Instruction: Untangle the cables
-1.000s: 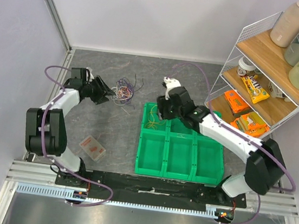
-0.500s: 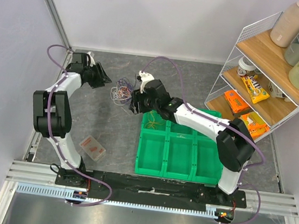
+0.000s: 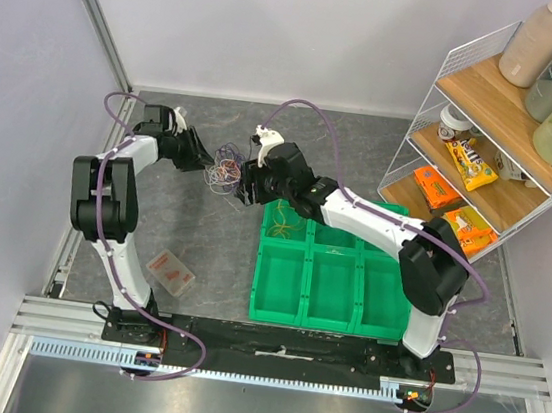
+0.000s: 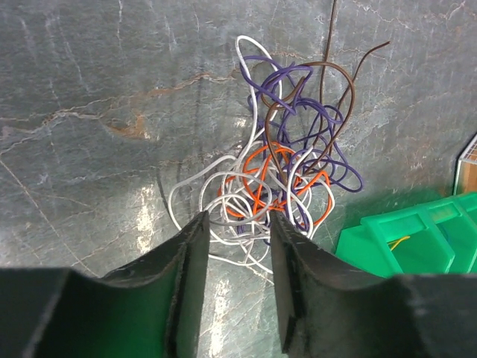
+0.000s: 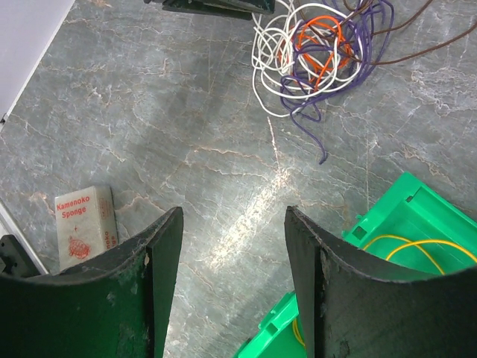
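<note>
The cables (image 3: 226,167) lie in a small tangle on the grey table: white, orange, purple and brown wires (image 4: 279,168), also in the right wrist view (image 5: 317,45). My left gripper (image 3: 207,161) is open and empty, low at the bundle's left edge, its tips (image 4: 237,224) just short of the white loops. My right gripper (image 3: 241,187) is open and empty, over bare table to the bundle's right and nearer side (image 5: 232,216). A yellow wire (image 5: 417,246) lies in the green tray's far-left compartment.
A green compartment tray (image 3: 333,274) stands right of centre. A sponge packet (image 3: 170,272) lies near the front left. A wire shelf (image 3: 485,142) with bottles and snack packs stands at the right. Walls close the back and left.
My right arm swung left from over the tray's far corner to beside the bundle. My left gripper moved lower at the bundle's left edge.
</note>
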You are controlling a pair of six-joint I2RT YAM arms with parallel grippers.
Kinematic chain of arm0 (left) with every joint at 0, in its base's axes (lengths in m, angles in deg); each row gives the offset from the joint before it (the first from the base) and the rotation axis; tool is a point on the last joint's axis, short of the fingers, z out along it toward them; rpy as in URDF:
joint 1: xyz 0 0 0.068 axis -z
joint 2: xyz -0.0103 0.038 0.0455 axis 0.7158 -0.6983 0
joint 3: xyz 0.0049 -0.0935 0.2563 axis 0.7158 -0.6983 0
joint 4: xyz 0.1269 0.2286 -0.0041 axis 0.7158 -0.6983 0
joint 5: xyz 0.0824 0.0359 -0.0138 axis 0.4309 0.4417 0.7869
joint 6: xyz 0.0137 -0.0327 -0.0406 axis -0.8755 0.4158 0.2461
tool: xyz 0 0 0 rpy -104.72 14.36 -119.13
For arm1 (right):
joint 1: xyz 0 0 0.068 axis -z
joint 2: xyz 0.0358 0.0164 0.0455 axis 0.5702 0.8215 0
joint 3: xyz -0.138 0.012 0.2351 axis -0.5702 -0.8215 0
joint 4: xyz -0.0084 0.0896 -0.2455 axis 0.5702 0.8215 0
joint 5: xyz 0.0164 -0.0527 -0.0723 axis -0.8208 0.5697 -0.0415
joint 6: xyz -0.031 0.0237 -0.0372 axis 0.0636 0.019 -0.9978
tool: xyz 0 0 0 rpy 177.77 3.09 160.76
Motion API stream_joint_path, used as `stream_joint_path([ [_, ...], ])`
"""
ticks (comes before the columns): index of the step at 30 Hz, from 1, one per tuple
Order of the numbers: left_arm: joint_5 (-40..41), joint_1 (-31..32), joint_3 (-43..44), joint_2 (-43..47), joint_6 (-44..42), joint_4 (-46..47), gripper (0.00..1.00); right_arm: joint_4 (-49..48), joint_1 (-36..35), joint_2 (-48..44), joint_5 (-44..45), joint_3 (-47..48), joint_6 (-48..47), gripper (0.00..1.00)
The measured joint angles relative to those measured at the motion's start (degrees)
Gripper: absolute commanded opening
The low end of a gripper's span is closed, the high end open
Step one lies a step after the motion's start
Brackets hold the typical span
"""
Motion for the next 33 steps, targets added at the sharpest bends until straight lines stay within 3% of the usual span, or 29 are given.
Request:
stream_joint_path([
  [2,-0.1,0.1,0.1,-0.5,0.0,0.5,0.37,-0.2,0.0,0.2,-0.3,0.0,0.4,0.64],
  [11,-0.1,0.2,0.1,-1.7,0.0,2.8,0.39,-1.6,0.0,3.7,-1.9,2.4,2.3,0.64],
  [14,-0.4,0.2,0.1,-1.7,0.0,3.7,0.28,-1.7,-0.2,5.0,-2.2,3.1,2.7,0.64],
  [16,-1.1,0.2,0.1,-1.7,0.0,4.1,0.12,-1.6,-0.3,5.7,-2.4,3.5,3.0,0.64],
  [20,-1.4,0.2,0.1,-1.7,0.0,4.3,0.02,-1.7,-0.4,7.1,-2.5,4.9,3.5,0.64],
  [29,1.5,0.2,-2.7,0.8,0.0,5.2,0.02,-1.6,-0.4,10.9,-1.7,9.7,4.7,0.64],
  [33,6.2,0.5,-6.6,9.1,0.7,3.9,0.02,0.0,-0.4,12.3,1.2,11.4,5.5,0.64],
])
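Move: The near loops of the white cable lie just at the left fingertips, about 1 cm ahead, 3 cm right and 2 cm lower; the tangle's middle is 2 cm ahead, 5 cm right, 3 cm below. From the higher right hand the tangle lies some 10 cm ahead, 5 cm left and 12 cm down. The yellow cable is 11 cm right of that hand, level with it, and the green tray's middle 23 cm right, 10 cm back, both about 13 cm below. The left fingers shut on a loop of the white cable at the tangle's near edge, after easing about 1 cm forward and slightly down, then lift it some 3 cm while drawing back and left. Meanwhile the right hand, fingers staying open and empty, moves in about 5 cm towards the tangle, left and forward while sinking. ##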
